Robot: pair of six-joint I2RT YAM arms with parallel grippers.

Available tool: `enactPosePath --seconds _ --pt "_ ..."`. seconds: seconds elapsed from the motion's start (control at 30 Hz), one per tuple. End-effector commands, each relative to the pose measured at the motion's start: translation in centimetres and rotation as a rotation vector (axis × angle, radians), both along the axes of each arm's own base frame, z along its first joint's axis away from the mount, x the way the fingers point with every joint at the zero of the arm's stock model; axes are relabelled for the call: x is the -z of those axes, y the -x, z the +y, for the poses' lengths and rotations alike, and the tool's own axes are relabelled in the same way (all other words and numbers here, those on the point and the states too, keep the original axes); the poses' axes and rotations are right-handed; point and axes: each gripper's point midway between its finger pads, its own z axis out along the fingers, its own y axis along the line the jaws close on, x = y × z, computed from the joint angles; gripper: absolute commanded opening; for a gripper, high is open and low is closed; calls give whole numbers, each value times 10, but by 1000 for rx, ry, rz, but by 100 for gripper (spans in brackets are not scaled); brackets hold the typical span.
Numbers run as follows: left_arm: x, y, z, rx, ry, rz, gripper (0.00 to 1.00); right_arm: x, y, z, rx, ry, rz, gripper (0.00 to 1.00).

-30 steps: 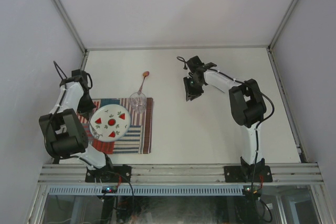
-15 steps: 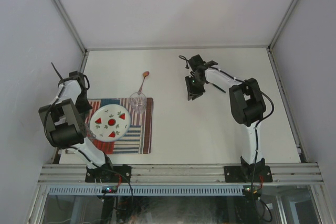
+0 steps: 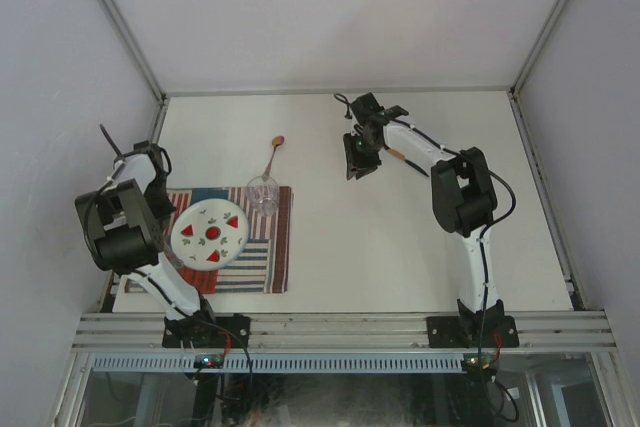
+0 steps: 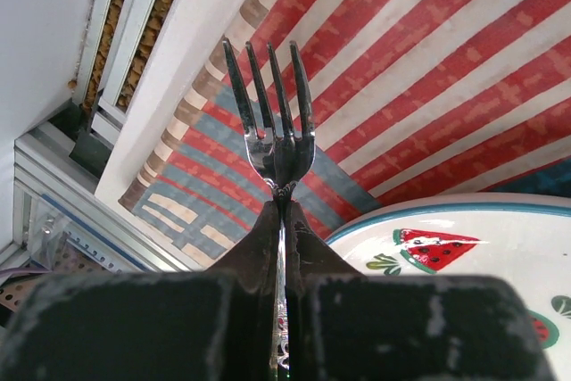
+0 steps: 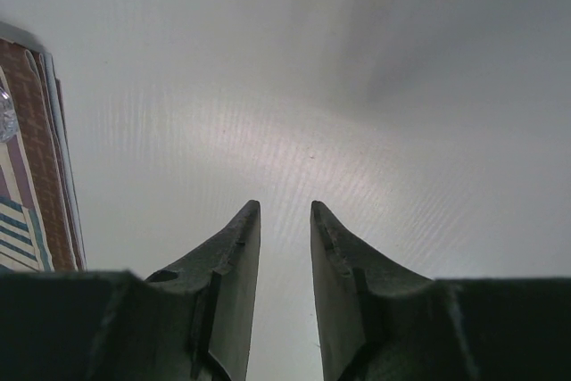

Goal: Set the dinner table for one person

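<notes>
A silver fork (image 4: 272, 122) sticks out of my left gripper (image 4: 284, 210), which is shut on its handle. The tines hang over the left edge of the striped placemat (image 4: 401, 60), beside the watermelon-patterned plate (image 4: 473, 247). In the top view the plate (image 3: 210, 234) lies on the placemat (image 3: 265, 247) at the left of the dinner table (image 3: 400, 247). A clear glass (image 3: 263, 194) stands on the mat's far right corner. A spoon (image 3: 273, 154) lies on the bare tabletop just beyond it. My right gripper (image 3: 357, 157) hovers open at mid-table, to the right of the spoon, with nothing between its fingers (image 5: 234, 247).
Aluminium rails (image 3: 330, 327) edge the table, and white walls close it in at the back and sides. A thin brown-handled item (image 3: 394, 154) lies partly under my right arm. The placemat's right edge (image 5: 40, 167) shows at the left of the right wrist view.
My right gripper has moved a little farther back and left. My left arm has drawn in toward the table's left edge with the fork still held.
</notes>
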Motion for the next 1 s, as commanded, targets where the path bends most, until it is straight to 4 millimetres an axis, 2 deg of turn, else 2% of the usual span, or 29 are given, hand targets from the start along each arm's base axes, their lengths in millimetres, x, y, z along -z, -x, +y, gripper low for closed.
enactPosePath --seconds 0.0,0.2,0.27,0.3,0.57,0.67,0.73,0.8,0.87,0.93,0.97 --pt "-6 -2 8 -32 -32 -31 0 -14 -3 12 5 -34 -30 30" --pt "-9 -1 9 -37 -43 -44 21 -15 -2 11 6 -31 -44 34" --pt "-10 -1 9 -37 -43 -50 35 -14 -1 10 6 -31 -43 35" --pt "-10 -1 9 -36 -41 -51 38 -13 0 10 6 -31 -40 35" --pt "-21 -1 9 -37 -56 -93 38 -19 0 11 1 -40 -61 36" --pt "-34 -5 0 -29 -34 -161 39 -32 -3 16 -14 -62 -106 37" --pt "-48 -4 -6 -22 -43 -204 42 -51 -2 26 -61 -93 -165 40" --pt "-62 -5 -19 -7 -13 -259 52 -70 2 42 -135 -118 -231 48" --pt "-79 -4 -35 25 6 -313 70 -86 11 62 -207 -146 -277 56" --pt "-93 0 -50 64 -14 -341 88 -98 17 77 -223 -186 -278 57" --pt "-97 1 -58 79 -3 -363 91 -103 21 84 -219 -207 -265 57"
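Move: The left gripper already has the fork by its neck, right over its place: the placemat strip left of the plate, 1 cm or so below. The plate's middle is about 13 cm to the right and 1 cm back; the glass is some 26 cm right, 9 cm ahead. From the open right gripper, the glass is roughly 22 cm left and 5 cm back, and the spoon about 20 cm left and 4 cm ahead. Hold the left gripper still over the placemat, open its fingers to let go of the fork, then raise it about 7.5 cm, drifting a little right towards the plate, swinging the fingertips forward and opening wider. Let the right gripper sink about 1 cm, then sweep it left and up roughly 4 cm each, empty and opening further, towards the glass. ##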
